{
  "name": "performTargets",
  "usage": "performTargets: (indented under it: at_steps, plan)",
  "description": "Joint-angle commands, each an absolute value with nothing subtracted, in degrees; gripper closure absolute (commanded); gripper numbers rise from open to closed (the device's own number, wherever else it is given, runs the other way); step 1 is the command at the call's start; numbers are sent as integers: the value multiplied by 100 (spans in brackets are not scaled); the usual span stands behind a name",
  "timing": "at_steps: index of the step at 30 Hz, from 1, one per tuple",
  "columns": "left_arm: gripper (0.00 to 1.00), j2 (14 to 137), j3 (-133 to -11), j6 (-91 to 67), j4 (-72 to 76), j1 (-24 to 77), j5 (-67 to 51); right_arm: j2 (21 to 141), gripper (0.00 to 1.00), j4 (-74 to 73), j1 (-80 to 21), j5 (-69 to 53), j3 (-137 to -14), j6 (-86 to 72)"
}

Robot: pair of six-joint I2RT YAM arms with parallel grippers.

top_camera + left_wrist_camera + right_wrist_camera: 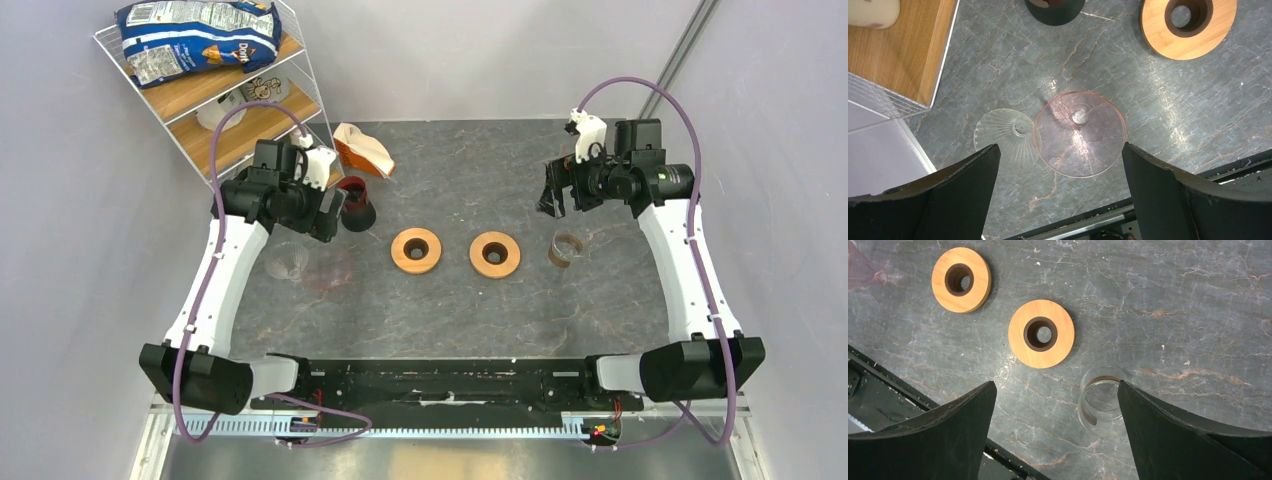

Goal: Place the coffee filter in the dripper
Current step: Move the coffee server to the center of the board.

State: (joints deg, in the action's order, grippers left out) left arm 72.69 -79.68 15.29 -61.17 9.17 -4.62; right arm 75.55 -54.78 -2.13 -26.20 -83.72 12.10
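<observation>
No single paper coffee filter is in view. No glass cone seated in a wooden collar is in view either. A clear ribbed glass cone [998, 131] and a pink glass cone [1098, 145] sit side by side on the table, below my left gripper [1060, 150], which is open and empty. They also show in the top view, clear [285, 262] and pink [332, 270]. Two bare wooden rings [400, 250] [478, 255] lie mid-table. My right gripper [1056, 385] is open and empty above the table near a short clear glass [1099, 407].
An orange-and-white filter packet [362, 150] lies at the back. A black cone with a red inside [357, 208] stands beside my left gripper [335, 212]. A wire shelf [190, 95] with a chip bag stands at the back left. My right gripper [553, 198] hovers at the right.
</observation>
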Motion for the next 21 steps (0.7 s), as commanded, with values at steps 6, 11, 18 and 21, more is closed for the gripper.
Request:
performTargets:
  at_steps: [6, 11, 18, 21]
  plan:
    - [0, 7513, -8463, 1833, -6073, 1740, -897, 8168, 1, -7298, 44, -2984, -9556, 2529]
    - [0, 8064, -9014, 1943, -6258, 2260, -1873, 8306, 1, -8517, 834, -3235, -9796, 3986]
    - [0, 8813, -9606, 1604, -5988, 2697, -2607, 8350, 1, -9227, 2058, -3081, -8979, 6846]
    - [0, 9341, -10048, 1312, -5978, 2939, -2888, 8336, 4, -8884, 2200, -3197, -8370, 7536]
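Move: From my right hand the glass coffee server stands about 3 cm back, 5 cm to the right and some 22 cm below; the right wooden ring is about 3 cm back and 11 cm to the left. From my left hand the left wooden ring lies roughly 3 cm ahead, 16 cm to the right and 20 cm down; the black-and-red cup is some 9 cm ahead and 4 cm right, the pink cone about 3 cm back, straight below. I swing my right hand about 11 cm to the right, past the server to its right-hand side, drawing back some 6 cm and sinking about 4, with the wrist turning a little counter-clockwise. Meanwhile my left hand sweeps about 16 cm to the right, nearly level, passing on the near side of the black-and-red cup towards the left wooden ring and turning roughly 30 degrees clockwise. Both grippers stay wide open and empty. ##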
